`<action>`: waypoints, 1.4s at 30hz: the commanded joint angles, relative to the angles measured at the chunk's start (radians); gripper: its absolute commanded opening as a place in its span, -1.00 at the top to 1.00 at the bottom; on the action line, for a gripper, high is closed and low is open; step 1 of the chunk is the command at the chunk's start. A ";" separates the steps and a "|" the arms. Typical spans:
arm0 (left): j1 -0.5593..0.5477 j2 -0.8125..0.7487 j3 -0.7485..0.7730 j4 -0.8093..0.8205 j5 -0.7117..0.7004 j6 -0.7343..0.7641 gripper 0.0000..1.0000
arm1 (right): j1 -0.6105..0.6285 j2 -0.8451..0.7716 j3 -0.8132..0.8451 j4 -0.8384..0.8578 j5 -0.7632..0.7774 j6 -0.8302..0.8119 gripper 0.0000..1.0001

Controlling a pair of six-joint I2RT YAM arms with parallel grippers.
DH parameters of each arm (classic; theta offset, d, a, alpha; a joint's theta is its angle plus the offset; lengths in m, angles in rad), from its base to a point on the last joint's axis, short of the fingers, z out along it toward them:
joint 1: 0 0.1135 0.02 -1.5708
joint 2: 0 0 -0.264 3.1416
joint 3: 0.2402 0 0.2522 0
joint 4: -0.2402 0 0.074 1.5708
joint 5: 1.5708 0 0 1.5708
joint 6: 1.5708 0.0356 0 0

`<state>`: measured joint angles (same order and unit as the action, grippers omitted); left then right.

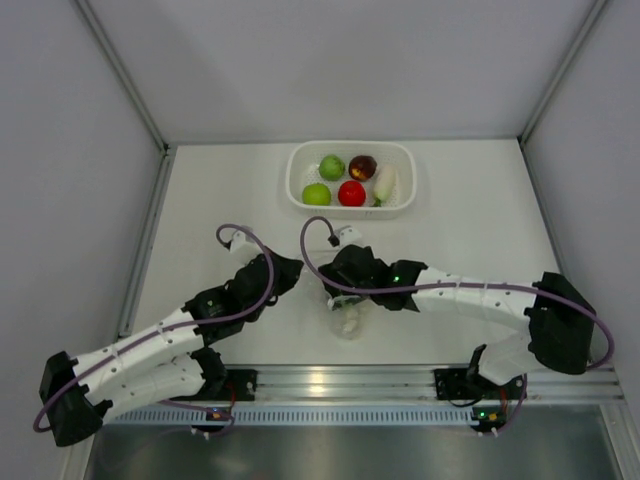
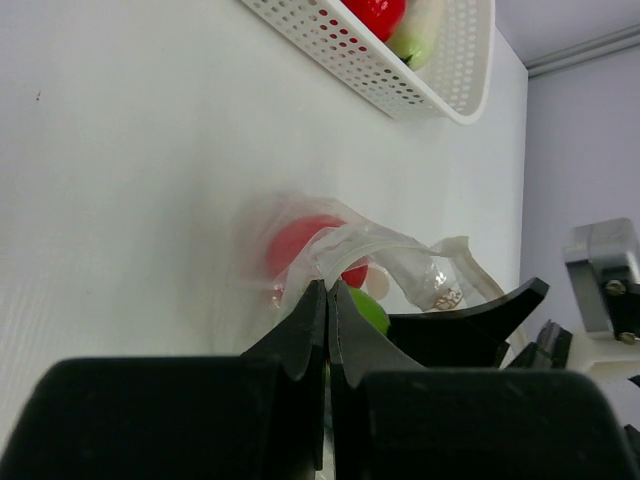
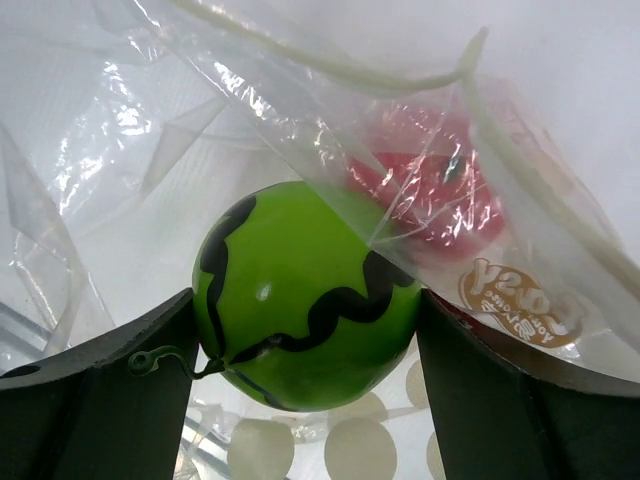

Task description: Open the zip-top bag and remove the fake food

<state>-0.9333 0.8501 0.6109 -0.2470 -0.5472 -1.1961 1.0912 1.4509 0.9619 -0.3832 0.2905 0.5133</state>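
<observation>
The clear zip-top bag (image 1: 346, 318) lies on the white table between my two arms, and its mouth is lifted. My left gripper (image 2: 328, 285) is shut on the bag's upper edge (image 2: 400, 248). My right gripper (image 3: 305, 293) reaches into the bag, its jaws pressed against both sides of a green ball with black wavy stripes (image 3: 300, 270). A red piece (image 3: 435, 190) sits behind the plastic, also seen as the red piece (image 2: 295, 245) in the left wrist view. More fake food lies in the white basket (image 1: 298, 182): two green balls, a red one (image 1: 351, 193), a maroon one (image 1: 362, 166) and a white piece (image 1: 385, 182).
The basket stands at the back of the table, a short way beyond both grippers. Grey walls close in the table on the left, right and back. An aluminium rail (image 1: 330, 382) with the arm bases runs along the near edge.
</observation>
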 commanded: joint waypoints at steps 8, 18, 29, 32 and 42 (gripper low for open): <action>-0.001 -0.023 0.003 0.009 -0.011 0.072 1.00 | 0.022 -0.175 0.051 -0.060 0.144 -0.033 0.18; -0.002 -0.046 0.006 0.136 0.098 0.225 1.00 | 0.024 -0.164 0.150 -0.040 0.078 -0.085 0.29; -0.002 -0.046 0.081 0.183 0.143 0.483 1.00 | 0.049 -0.102 0.232 -0.089 0.020 -0.162 0.36; -0.002 -0.034 0.101 0.121 0.072 0.442 1.00 | 0.049 -0.174 0.222 -0.083 -0.053 -0.162 0.37; -0.001 -0.006 0.102 -0.011 -0.054 0.296 1.00 | 0.049 -0.366 0.281 -0.155 -0.067 -0.183 0.38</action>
<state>-0.9375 0.8440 0.6849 -0.2268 -0.5449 -0.8528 1.1236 1.1465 1.1748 -0.5117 0.2150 0.3485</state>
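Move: The right hand already holds the toy watermelon in the open bag. The white basket's middle lies about 24 cm ahead, 6 cm right and 7 cm below; its lime apple is 21 cm ahead and 2 cm left, its red tomato 21 cm ahead and 6 cm right, both about 6 cm below. From the left hand, pinching the bag's rim, the watermelon is roughly 3 cm back, 5 cm right and 8 cm lower. Right hand lifts the gripped watermelon about 17 cm up out of the bag; left keeps pinching the rim. ##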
